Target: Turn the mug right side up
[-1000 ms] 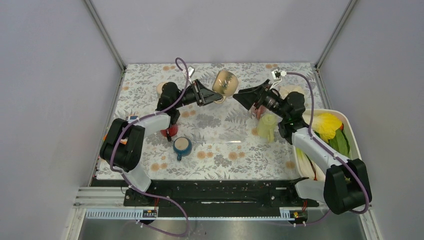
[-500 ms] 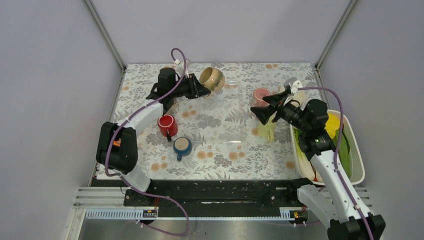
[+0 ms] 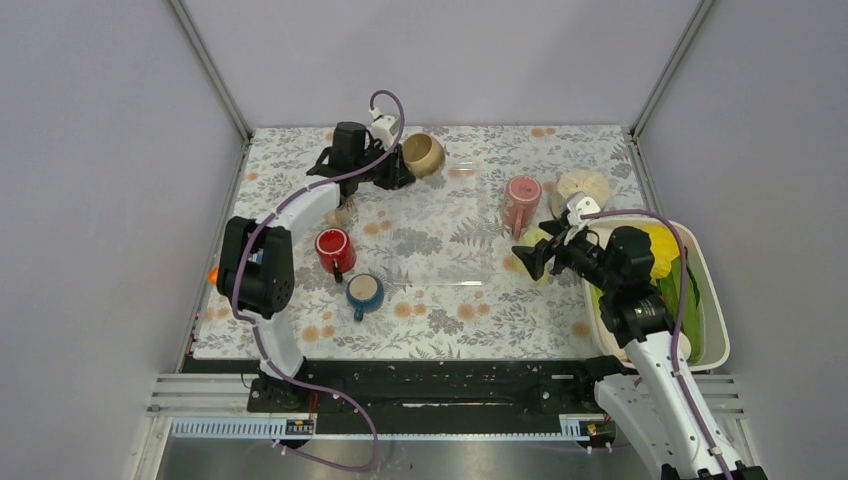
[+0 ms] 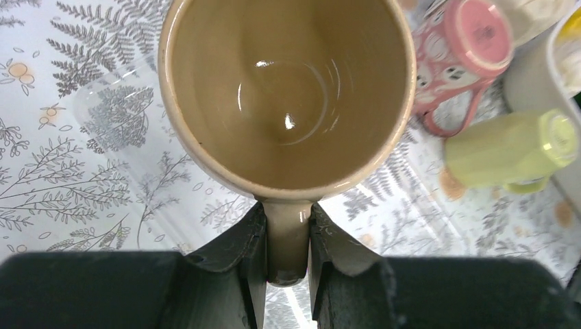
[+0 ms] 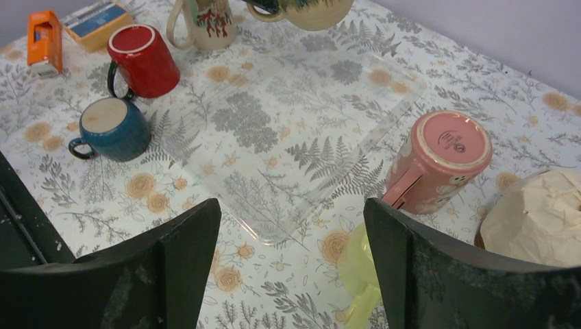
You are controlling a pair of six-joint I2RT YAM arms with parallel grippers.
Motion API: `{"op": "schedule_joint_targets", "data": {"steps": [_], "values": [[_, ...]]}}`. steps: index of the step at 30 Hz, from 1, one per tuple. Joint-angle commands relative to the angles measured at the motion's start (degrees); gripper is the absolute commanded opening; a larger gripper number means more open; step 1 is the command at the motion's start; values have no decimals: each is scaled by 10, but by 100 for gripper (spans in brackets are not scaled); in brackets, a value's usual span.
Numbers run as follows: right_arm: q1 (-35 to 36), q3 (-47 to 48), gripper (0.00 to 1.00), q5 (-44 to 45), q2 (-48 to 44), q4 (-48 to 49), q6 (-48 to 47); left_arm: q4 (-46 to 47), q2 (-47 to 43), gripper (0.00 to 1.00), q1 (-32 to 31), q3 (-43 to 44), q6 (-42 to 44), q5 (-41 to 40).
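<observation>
My left gripper (image 3: 398, 170) is shut on the handle of a tan mug (image 3: 423, 153) at the back of the table, left of centre. In the left wrist view both fingers clamp the handle, the left gripper (image 4: 288, 226) sits just under the rim, and I look straight into the tan mug's (image 4: 288, 96) open mouth. A pink mug (image 3: 521, 203) stands upside down at the right, also in the right wrist view (image 5: 438, 161). My right gripper (image 3: 530, 262) is open and empty, near side of the pink mug; its jaws (image 5: 291, 267) stand wide apart.
A red mug (image 3: 333, 250) and a blue mug (image 3: 363, 292) stand upside down at the left. A clear plastic tray (image 5: 288, 137) lies mid-table. A yellow-green cup (image 4: 514, 147) stands upside down by the right gripper. A white bin (image 3: 708, 330) of vegetables is at the right edge.
The left arm carried the tan mug back and left, turning its mouth upward. The right arm pulled away from it toward the near right, uncovering the pink mug.
</observation>
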Motion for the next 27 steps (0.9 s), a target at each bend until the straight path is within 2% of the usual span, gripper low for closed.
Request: {"op": "schedule_joint_targets", "data": {"steps": [1,9,18,27], "values": [[-2,-14,86,-15,-4,13,-40,38,17,0,5,60,95,21],[-19,-38,86,-51,-3,22,-51,-31,103,0,8,149,158,-11],[-31,-44,86,-72,6,27,-48,-59,168,0,18,207,169,-49],[-36,-45,86,-77,9,27,-49,-73,196,0,19,240,169,-99]]}}
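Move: The left hand holds the tan mug by its handle, and the mug's place over the clear tray's far-left part lies some 9 cm ahead, straight on and 13 cm down. The tray's middle is 3 cm back and 5 cm right of the hand, the floral mug 16 cm left and 2 cm ahead, the red mug 16 cm left and 11 cm back. From the empty right hand that place is roughly 28 cm ahead, 23 cm left and 20 cm down. Left hand lowers the handle-held mug 10 cm and 6 cm forward, fingers tipping downward; open right sinks 3 cm. ##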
